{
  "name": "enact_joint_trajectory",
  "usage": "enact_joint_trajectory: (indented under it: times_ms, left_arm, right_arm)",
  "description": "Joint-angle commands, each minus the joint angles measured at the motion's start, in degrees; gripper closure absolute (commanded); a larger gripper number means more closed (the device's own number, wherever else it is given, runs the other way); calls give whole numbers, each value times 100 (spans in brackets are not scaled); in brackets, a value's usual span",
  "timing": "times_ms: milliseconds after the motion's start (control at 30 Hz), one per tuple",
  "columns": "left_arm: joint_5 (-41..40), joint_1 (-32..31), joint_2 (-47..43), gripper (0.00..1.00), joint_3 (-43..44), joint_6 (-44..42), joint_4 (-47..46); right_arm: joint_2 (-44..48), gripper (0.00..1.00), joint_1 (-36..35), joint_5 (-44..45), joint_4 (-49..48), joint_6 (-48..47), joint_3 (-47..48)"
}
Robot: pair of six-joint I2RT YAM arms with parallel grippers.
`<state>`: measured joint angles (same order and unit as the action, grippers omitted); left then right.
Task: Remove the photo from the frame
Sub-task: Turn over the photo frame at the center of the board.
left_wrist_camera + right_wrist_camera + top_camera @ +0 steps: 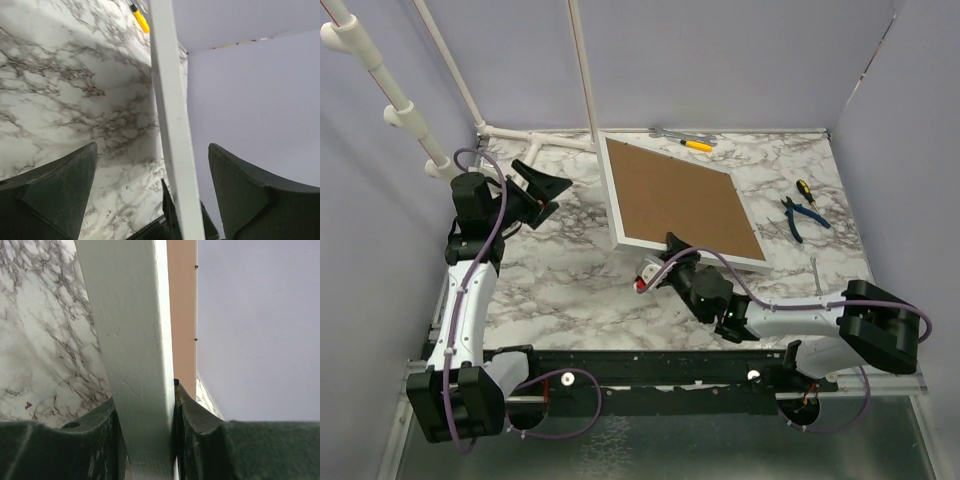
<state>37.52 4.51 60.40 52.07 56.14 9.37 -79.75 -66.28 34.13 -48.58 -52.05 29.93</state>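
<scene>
The frame (680,200) stands tilted on the marble table (560,270), its brown fibreboard back (685,195) turned up toward the top camera. My right gripper (665,250) is shut on the frame's near white edge (135,340); both pads press that edge, with the brown back (182,315) just behind. My left gripper (558,194) hovers open to the left of the frame. In the left wrist view its fingers (60,190) stand wide apart, the frame's white edge (170,115) running between them without touching. The photo is hidden.
Blue pliers (805,215) and a yellow-and-black screwdriver (803,190) lie right of the frame. A yellow-handled tool (695,143) lies at the back wall. A thin metal pin (814,272) lies near the right arm. White pipes (405,115) rise at back left.
</scene>
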Motion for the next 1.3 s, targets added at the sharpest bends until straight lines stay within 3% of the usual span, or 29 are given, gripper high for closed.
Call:
enact_joint_trajectory:
  times_ms: [0, 367, 667, 1033, 1267]
  left_arm:
    - [-334, 297, -294, 9, -227, -331, 300]
    - [-602, 300, -679, 9, -880, -516, 200]
    - [-737, 304, -737, 10, -1116, -687, 111]
    - [-809, 218, -1051, 11, -2634, 155, -2195]
    - [-1334, -417, -1021, 11, -2954, 127, -3094]
  right_arm:
    - [560, 99, 151, -178, 239, 1276, 313]
    - [1312, 99, 257, -818, 1794, 1665, 1252]
    - [1440, 99, 256, -1523, 2078, 2198, 1541]
    - [1595, 99, 258, -1423, 2968, 2757, 2257]
    - [1816, 99, 271, -1962, 2632, 3377, 2022]
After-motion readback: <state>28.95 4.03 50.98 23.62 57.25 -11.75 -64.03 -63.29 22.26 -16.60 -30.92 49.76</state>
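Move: The photo frame, brown back up, already slants with its left side raised, its near long edge in the right fingers; its middle lies about 12 cm ahead of the right hand, 5 cm right and some 5 cm lower. From that hand the yellow-handled tool lies about 33 cm ahead and 9 cm right, and the blue pliers 14 cm ahead and 32 cm right, both on the board some 17 cm below. From the open left hand the frame's middle is roughly 27 cm right, 5 cm ahead and 13 cm lower. The right hand keeps its pinch on the near edge of the frame and hoists it nearly straight up about 13 cm, with a short pause midway, rolling its left side up some 20 degrees while its fingers tip a little down and turn slightly counter-clockwise, to tilt the frame over towards the right. The left hand, already off the frame and still wide open, sinks about 11 cm beside the frame's raised left side, easing 2 cm back and a little left, without taking hold. ##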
